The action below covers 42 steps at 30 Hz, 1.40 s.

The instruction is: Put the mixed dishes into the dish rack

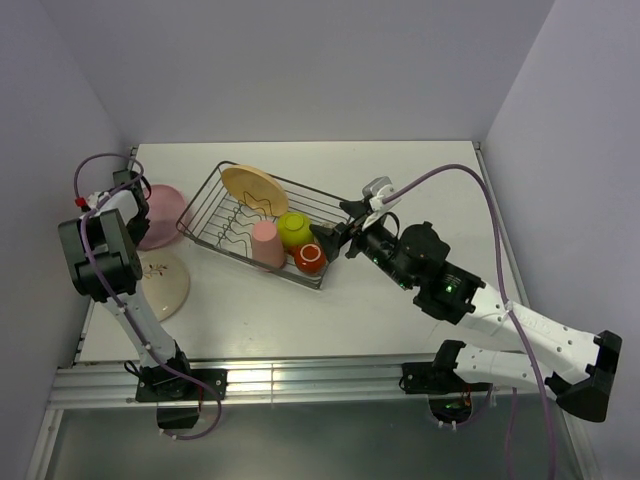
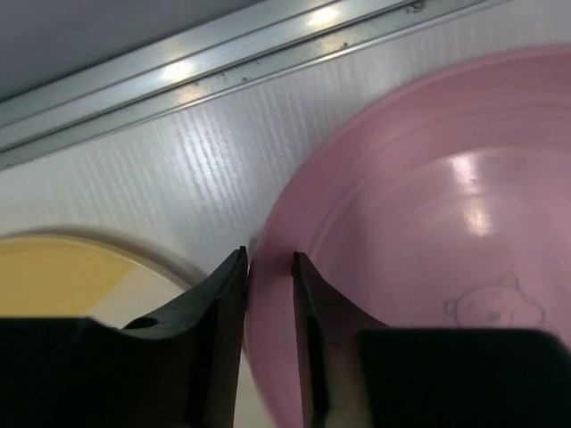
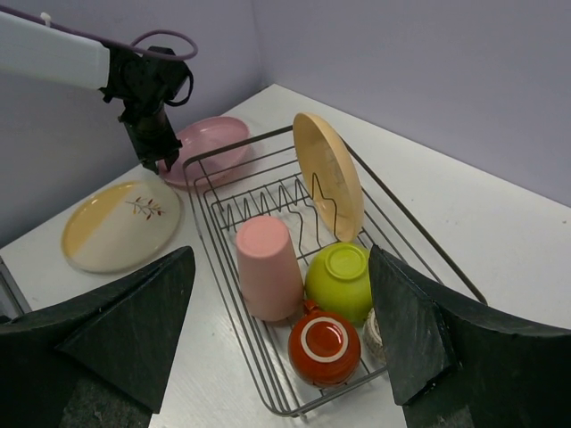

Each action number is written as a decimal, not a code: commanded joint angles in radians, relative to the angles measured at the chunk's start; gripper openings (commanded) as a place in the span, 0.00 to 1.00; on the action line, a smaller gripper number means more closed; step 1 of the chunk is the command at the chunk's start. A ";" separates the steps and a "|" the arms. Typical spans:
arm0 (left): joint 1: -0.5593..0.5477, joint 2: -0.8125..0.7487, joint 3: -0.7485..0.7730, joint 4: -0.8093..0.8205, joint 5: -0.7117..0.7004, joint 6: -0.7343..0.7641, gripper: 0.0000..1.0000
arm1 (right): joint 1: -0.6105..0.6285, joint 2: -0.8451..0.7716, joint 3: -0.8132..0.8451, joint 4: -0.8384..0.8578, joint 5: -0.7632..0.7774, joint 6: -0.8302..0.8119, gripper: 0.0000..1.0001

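Note:
My left gripper (image 2: 269, 257) is shut on the rim of the pink plate (image 2: 428, 223), which lies flat on the table at the far left (image 1: 165, 212). The pale cream plate (image 1: 165, 280) lies just in front of it. The dish rack (image 1: 200, 200) holds the tan-orange plate (image 1: 255, 188) upright, the salmon-pink tumbler (image 1: 267, 243) upside down, the lime-green bowl (image 1: 294, 230) and the red mug (image 1: 310, 258), both upside down too. A grey-beige cup (image 3: 373, 332) is half hidden behind my right finger. My right gripper (image 1: 335, 232) hangs open over the rack's near right end, holding nothing.
An aluminium rail (image 2: 223, 62) runs along the table's left edge close to the pink plate. Grey walls close in the table (image 1: 420, 180) on the left, back and right. The rack lies slantwise in the middle of the table.

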 commanded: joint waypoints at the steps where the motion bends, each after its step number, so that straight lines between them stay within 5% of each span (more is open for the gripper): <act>1: 0.006 0.025 -0.001 0.043 -0.013 0.026 0.27 | 0.007 -0.031 -0.003 0.031 -0.005 0.008 0.86; 3: 0.006 0.030 0.011 0.051 -0.013 0.029 0.27 | 0.009 -0.037 -0.003 0.028 -0.009 0.015 0.86; 9: -0.002 0.047 0.083 0.016 -0.021 0.040 0.00 | 0.015 -0.051 -0.007 0.014 -0.006 0.022 0.86; 21: -0.066 -0.122 0.252 -0.136 -0.027 0.047 0.00 | 0.016 0.102 0.153 -0.155 -0.005 0.097 0.86; 33: -0.099 -0.476 0.318 -0.193 -0.094 0.085 0.00 | 0.013 0.275 0.344 -0.278 0.000 0.163 0.87; 36: -0.100 -0.582 0.307 -0.122 -0.026 0.124 0.00 | -0.003 0.323 0.413 -0.324 -0.009 0.186 0.88; 42: -0.119 -0.823 0.091 0.161 0.347 0.219 0.00 | -0.071 0.416 0.586 -0.417 -0.150 0.238 0.89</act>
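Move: The pink plate's middle lies about 8 cm ahead of the left hand, 4 cm to its right and some 1 cm below, its near rim already between the part-open fingers. From that hand the cream plate is some 11 cm back and 5 cm right, and the dish rack's middle about 6 cm ahead and 34 cm right. From the right hand, the pink plate is some 24 cm ahead, 54 cm left and 34 cm below. Left fingers pinch the pink plate's near rim, lifting some 34 cm; right hand edges 7 cm left and forward. ##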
